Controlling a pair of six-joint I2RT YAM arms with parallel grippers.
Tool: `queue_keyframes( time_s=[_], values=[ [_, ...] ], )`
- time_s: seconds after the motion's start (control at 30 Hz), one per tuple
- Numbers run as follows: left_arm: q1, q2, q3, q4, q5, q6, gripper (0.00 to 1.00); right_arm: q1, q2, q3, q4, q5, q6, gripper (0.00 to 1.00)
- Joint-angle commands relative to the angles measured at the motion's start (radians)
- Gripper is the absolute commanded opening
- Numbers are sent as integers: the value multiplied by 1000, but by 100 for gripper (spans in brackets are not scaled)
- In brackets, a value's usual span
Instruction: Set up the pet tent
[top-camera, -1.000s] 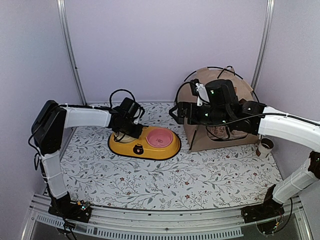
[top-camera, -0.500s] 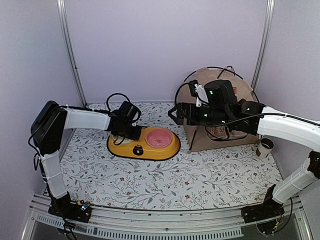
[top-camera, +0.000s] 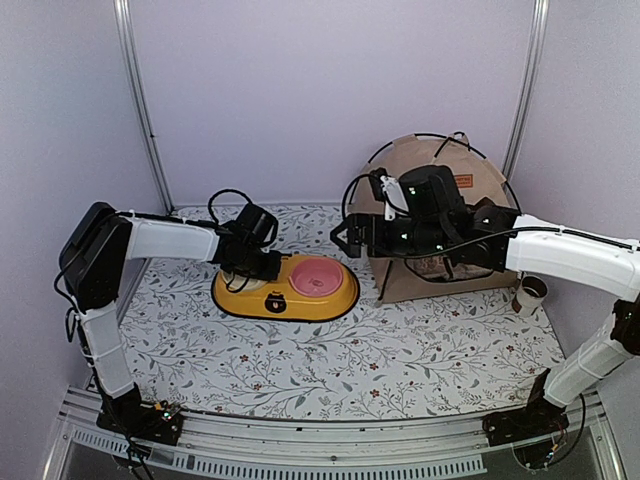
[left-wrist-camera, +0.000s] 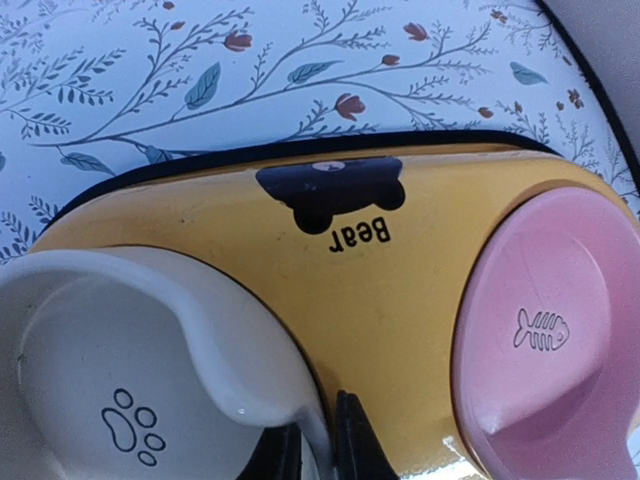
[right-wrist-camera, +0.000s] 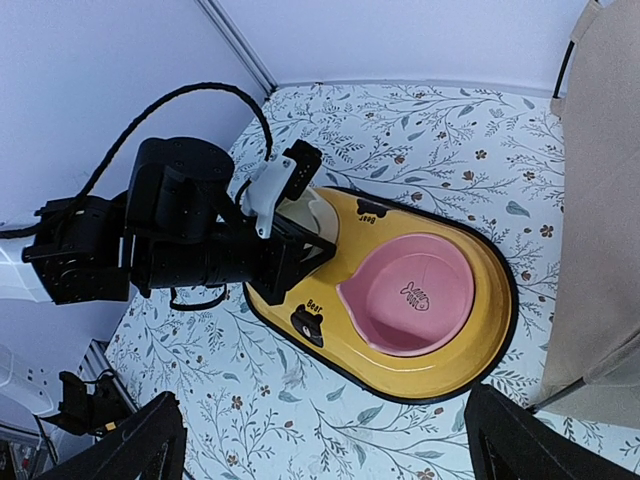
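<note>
The pet tent (top-camera: 485, 185) stands at the back right, beige fabric with thin black poles arching over it; its side fills the right edge of the right wrist view (right-wrist-camera: 600, 200). My right gripper (top-camera: 345, 235) hangs open in the air just left of the tent, with nothing between its fingers (right-wrist-camera: 130, 450). My left gripper (top-camera: 255, 268) is shut on the rim of a white paw-print bowl (left-wrist-camera: 120, 370) that sits in a yellow feeder (top-camera: 300, 300).
The yellow feeder (right-wrist-camera: 480, 340) also holds a pink fish-print bowl (right-wrist-camera: 410, 295) and lies left of the tent on the floral cloth. A small white cup (top-camera: 530, 293) stands by the tent's right front corner. Walls close in on three sides.
The left gripper has hardly moved, and neither has the feeder. The right arm has swung a little to the left, away from the tent front.
</note>
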Motion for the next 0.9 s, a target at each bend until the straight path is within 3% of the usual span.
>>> queue_keyframes(
  time_s=[0.0,0.47,0.63,0.87],
  values=[
    [-3,-20,-24,-79,-36,-54,1,10,11,12,-1,-12,9,99],
    [-8,-72,-92,-67,-36,-78,4,26,29,14,1,-16,12,99],
    [-9,-75,-81,-55,-38,-53,20,31,32,16,-1,-15,13,99],
    [-8,-77,44,-87,-45,13,57,30,28,18,-14,-1,13,99]
  ],
)
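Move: Already shut on the right-hand rim of the white bowl, the left hand has that bowl's middle about 6 cm to its left, level fore and aft and 2 cm below. The yellow tray's middle is some 4 cm right, 1 cm back and 4 cm lower; the pink bowl sits about 9 cm right, 1 cm ahead and 3 cm lower. From the idle right hand, the white bowl lies roughly 12 cm ahead, 20 cm left and 23 cm below. Keeping its pinch on the white bowl's rim, the left hand draws bowl and tray back and left across the table, about 2 cm in all, starting slowly and staying level. The fingers then open to around half and the hand starts to lift, under 1 cm, with the rim free between them. The open right hand drifts some 1.5 cm down, left and back, touching nothing. ##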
